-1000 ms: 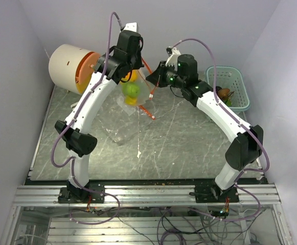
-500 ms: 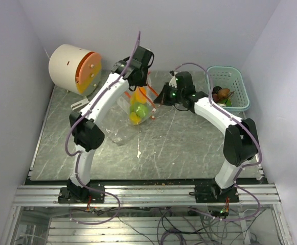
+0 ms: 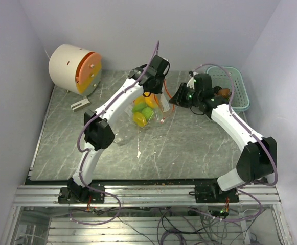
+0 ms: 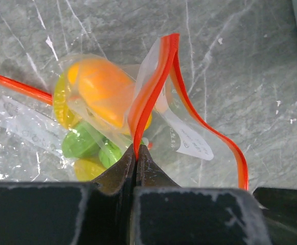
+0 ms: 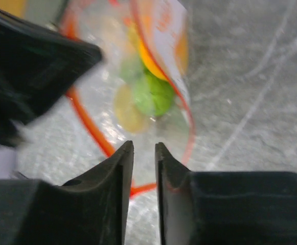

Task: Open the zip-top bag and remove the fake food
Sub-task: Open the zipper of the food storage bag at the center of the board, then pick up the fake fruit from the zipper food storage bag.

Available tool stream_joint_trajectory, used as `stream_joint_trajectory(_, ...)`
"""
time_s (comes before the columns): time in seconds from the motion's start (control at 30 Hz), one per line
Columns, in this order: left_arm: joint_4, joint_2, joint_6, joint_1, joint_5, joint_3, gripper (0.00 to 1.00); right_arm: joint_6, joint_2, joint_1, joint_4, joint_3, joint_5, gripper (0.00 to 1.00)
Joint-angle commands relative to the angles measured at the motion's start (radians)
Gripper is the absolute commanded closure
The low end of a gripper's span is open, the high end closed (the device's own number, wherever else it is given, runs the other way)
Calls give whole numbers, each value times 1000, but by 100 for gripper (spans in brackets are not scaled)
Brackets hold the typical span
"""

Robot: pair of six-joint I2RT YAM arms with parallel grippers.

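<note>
The zip-top bag (image 3: 153,116) hangs by its mouth, its clear bottom trailing on the table. My left gripper (image 3: 153,94) (image 4: 136,148) is shut on one side of the red-orange zip strip (image 4: 153,87); the other side bows away, so the mouth gapes. Inside lies the fake food (image 3: 142,113): an orange fruit (image 4: 99,87), green pieces (image 4: 82,143) and a yellow one. My right gripper (image 3: 177,97) (image 5: 144,146) stands just right of the bag, open a little with nothing between its fingers. The green piece (image 5: 151,94) shows through the open mouth beyond its tips.
A pale teal basket (image 3: 238,94) at the back right holds brown and green toy pieces (image 3: 224,93). A white drum with an orange face (image 3: 71,66) stands at the back left, a small white block (image 3: 80,104) in front of it.
The left gripper has carried the bag rightward and lower. The right gripper has let go of the zip strip, opened slightly and drawn back to the right.
</note>
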Motion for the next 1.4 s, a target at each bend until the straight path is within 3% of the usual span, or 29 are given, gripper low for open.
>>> stream_joint_trajectory(0.0, 39, -1, -10, -7, 34, 21, 93, -5, 0, 9, 40, 117, -50, 89)
stream_joint_trajectory(0.07, 43, -8, -10, -7, 37, 10, 93, 33, 34, 7, 93, 126, -106, 100)
stream_joint_trajectory(0.37, 52, -49, -18, -6, 72, -25, 93, 206, 221, 11, 341, 70, -220, 100)
stream_joint_trajectory(0.7, 86, -74, -26, -7, 143, -45, 92, 186, 399, 18, 386, 124, -172, 100)
stream_joint_trajectory(0.77, 93, -74, -25, -7, 163, -47, 85, 174, 423, 21, 384, 137, -155, 100)
stream_joint_trajectory(0.9, 100, -98, -17, 7, 147, -86, 48, 155, 446, 21, 383, 142, -131, 100)
stream_joint_trajectory(1.13, 258, -249, -116, 196, 224, -386, 6, 115, 420, 11, 362, 103, -89, 100)
stream_joint_trajectory(1.23, 371, -266, -157, 284, 348, -500, 2, 113, 411, 3, 365, 80, -93, 100)
stream_joint_trajectory(1.37, 552, -252, -202, 358, 515, -653, 8, 105, 404, 1, 370, 63, -102, 100)
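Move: The open bag mouth gapes about 4 cm ahead of the right fingertips, 3 cm to their left and 7 cm lower. The orange mango inside lies some 7 cm ahead, 8 cm left and 15 cm below that hand; the green food is about level with it, 9 cm left, at the same depth. The left hand still pinches one zip strip, with the middle of the mouth roughly 3 cm back, 3 cm right and 8 cm below. Into the open bag mouth goes the right hand, its fingers closing fully as it first rises about 6 cm, then sinking some 15 cm while working forward and a little left. The left hand keeps its pinch on the strip almost in place, then opens wide, lets go and sweeps about 13 cm left and somewhat forward, away from the mouth. ##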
